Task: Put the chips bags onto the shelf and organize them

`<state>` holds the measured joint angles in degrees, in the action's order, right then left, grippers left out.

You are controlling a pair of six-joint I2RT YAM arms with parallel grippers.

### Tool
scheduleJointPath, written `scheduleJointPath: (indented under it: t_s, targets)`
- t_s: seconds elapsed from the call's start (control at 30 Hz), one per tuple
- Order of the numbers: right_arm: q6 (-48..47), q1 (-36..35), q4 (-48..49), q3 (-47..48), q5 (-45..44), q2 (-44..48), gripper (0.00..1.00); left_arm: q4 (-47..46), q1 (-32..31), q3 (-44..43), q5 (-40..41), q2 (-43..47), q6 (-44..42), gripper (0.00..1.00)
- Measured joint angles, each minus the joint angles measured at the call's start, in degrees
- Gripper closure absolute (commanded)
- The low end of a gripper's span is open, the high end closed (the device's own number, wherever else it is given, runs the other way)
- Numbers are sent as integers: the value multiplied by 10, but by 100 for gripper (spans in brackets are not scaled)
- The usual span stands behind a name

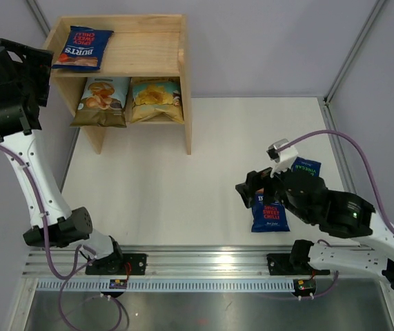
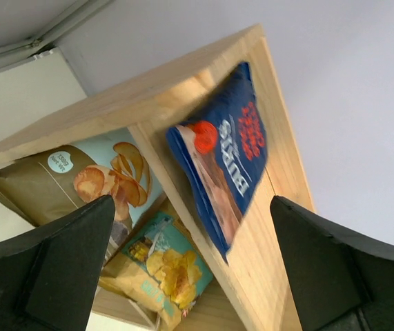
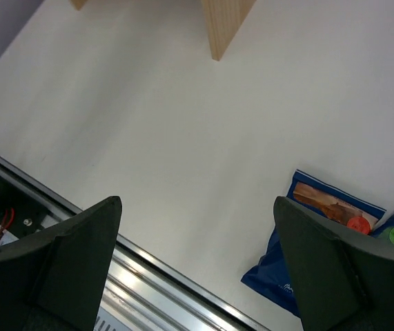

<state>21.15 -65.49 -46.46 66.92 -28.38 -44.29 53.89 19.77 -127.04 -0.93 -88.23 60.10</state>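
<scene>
The pine shelf [image 1: 152, 52] stands at the back left. A dark-blue Burts bag [image 1: 83, 48] lies on its top tier, its near end hanging over the front edge. On the lower tier sit a light-blue Cassava bag [image 1: 102, 101] and a yellow chips bag [image 1: 156, 100]. My left gripper [image 1: 39, 69] hovers just left of the shelf top, open and empty. Between its fingers the left wrist view shows the Burts bag [image 2: 224, 165]. Near the front right, another Burts bag [image 1: 269, 215] and a green-lettered bag [image 1: 306, 167] lie on the table. My right gripper [image 1: 250, 189] hangs open above them.
A metal rail [image 1: 203, 265] runs along the near edge of the white table [image 1: 176, 186]. Grey walls close in the back and sides, with a frame post [image 1: 352, 52] at the back right. In the right wrist view a shelf side panel [image 3: 225, 21] shows at the top.
</scene>
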Motion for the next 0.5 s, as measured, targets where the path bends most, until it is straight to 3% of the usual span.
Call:
scheduleJointPath:
  t_s: [0.13, 0.27, 0.5]
  targets:
    - [1, 80, 12, -6, 38, -60, 1, -28, 1, 55, -45, 80, -49, 1]
    - [2, 235, 30, -37, 128, -92, 1, -66, 1, 146, -123, 182, -117, 1]
    - [14, 445, 37, -94, 235, -106, 1, -95, -4, 396, -252, 361, -245, 1]
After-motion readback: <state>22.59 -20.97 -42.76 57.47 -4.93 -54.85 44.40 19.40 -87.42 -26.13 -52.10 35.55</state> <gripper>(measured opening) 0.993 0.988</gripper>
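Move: Below the right hand, on the table, lies the Sweet Chilli bag, about 6 cm ahead of it, 12 cm to its right and some 30 cm down. The vinegar bag lies roughly 12 cm farther out than that bag and another 12 cm to the right. From the left hand the Sweet Chilli bag is about 17 cm back, 61 cm right and 48 cm down; the blue bag already shelved is some 12 cm ahead, 8 cm right and slightly below. Down and forward, about 10 cm each, then swinging about 8 cm right as it goes, the open right hand heads for the Sweet Chilli bag, tipping its fingers some 20 degrees further down and turning clockwise, touching nothing. The empty left hand backs off from the shelved bag, about 13 cm back and 11 cm right, rising slightly before sinking, and turns some 30 degrees clockwise with its left side rising, fingers still wide. ##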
